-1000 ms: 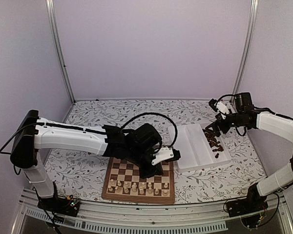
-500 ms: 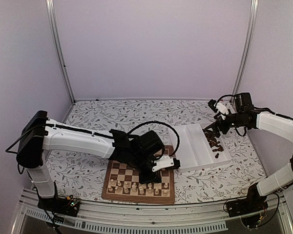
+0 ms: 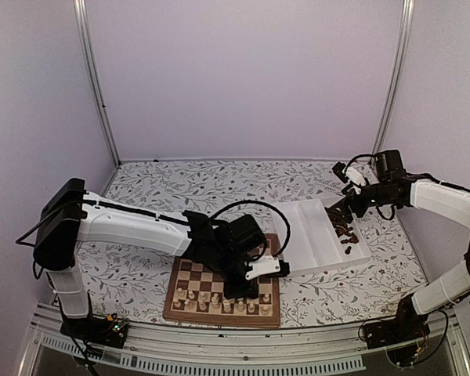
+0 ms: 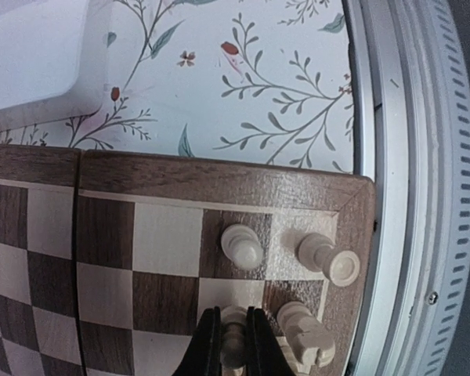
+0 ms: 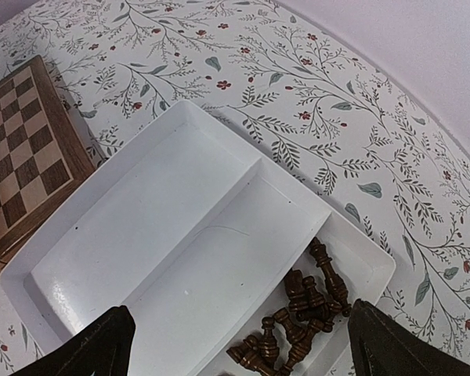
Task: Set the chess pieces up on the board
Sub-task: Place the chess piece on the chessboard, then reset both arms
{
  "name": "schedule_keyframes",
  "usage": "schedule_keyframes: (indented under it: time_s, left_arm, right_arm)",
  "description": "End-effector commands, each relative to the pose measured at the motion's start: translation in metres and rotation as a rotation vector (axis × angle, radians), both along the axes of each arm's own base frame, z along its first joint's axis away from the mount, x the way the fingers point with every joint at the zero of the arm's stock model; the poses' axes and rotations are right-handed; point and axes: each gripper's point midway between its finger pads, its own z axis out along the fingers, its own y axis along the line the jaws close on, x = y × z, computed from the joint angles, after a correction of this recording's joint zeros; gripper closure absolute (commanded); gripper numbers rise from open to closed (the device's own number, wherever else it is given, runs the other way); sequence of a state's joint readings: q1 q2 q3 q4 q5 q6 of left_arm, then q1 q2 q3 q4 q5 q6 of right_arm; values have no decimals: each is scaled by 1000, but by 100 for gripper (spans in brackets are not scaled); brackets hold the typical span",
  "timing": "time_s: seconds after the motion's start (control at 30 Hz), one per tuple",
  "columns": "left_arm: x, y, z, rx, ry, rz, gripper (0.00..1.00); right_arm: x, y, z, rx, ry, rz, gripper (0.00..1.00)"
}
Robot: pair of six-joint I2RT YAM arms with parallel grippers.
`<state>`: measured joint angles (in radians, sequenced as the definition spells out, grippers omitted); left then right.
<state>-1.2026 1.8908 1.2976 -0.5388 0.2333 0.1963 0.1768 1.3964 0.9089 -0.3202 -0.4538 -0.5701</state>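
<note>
The board (image 3: 189, 272) lies near the table's front edge, with cream chess pieces (image 3: 219, 301) lined up along its two near rows. My left gripper (image 3: 252, 291) hangs low over the board's near right corner. In the left wrist view the left gripper (image 4: 233, 345) is shut on a cream pawn (image 4: 233, 333), next to a standing pawn (image 4: 241, 245), a rook (image 4: 329, 258) and another cream piece (image 4: 305, 335). My right gripper (image 3: 349, 200) is open above the tray's dark pieces (image 5: 309, 313). Its fingers (image 5: 102, 348) are spread wide with nothing between them.
A white three-compartment tray (image 3: 309, 244) sits right of the board, with dark brown pieces (image 3: 343, 227) heaped at its far right end. Its left compartment (image 5: 141, 204) holds nothing. A metal rail (image 4: 392, 196) runs just past the board's corner.
My left arm has carried the cream pawn toward the board's near right corner and lower. The right arm has stayed put.
</note>
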Motion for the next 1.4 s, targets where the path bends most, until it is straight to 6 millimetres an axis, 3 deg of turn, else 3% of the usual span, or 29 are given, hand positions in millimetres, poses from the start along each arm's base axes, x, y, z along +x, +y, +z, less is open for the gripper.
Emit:
schedule_keyframes:
  time_s: [0.0,0.47,0.7,0.87,0.97,1.07,1.17,1.37]
  left_arm:
    - [-9,-4,-3,11,15,-36,93]
    - [-4,-8,1,-1,-4,-17,71]
    - [16,-5,25,-18,-113,22,66]
    - [55,7,63,-55,-251,114,64]
    - [95,22,94,-75,-378,231,62]
    - [140,47,131,-82,-528,397,51]
    - [177,76,169,-137,-654,555,38]
    - [223,145,241,-340,-770,864,23]
  right_arm:
    - [-4,4,-2,6,11,27,1]
    - [-5,6,0,16,15,39,1]
    - [-2,7,19,26,-17,36,1]
    - [10,2,62,18,-125,-3,1]
    - [19,-6,94,15,-212,-62,1]
    - [21,-9,123,77,-255,-126,1]
    - [20,-11,134,126,-267,-164,1]
    - [22,-32,157,163,-330,-317,1]
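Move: My left hand holds a white pawn just over its square, the second from the board's right edge in the pawn row; that square is straight beneath, about 3 cm down. The corner pawn stands some 4 cm to the right, the neighbouring pawn 4 cm to the left. The knight is 4 cm back, the rook 4 cm back and 4 cm right. From my right hand, that square is roughly 24 cm back, 28 cm left and 12 cm lower. I ease the pawn down the last centimetre with my left hand, hold there while the fingers part to about a third and let go of it, then sweep forward and up some 19 cm each and 10 cm left, away from the pieces. The fingers open on to three quarters as the wrist tips up and swings counter-clockwise. My open, empty right hand rises about 13 cm off the tray, late on. ##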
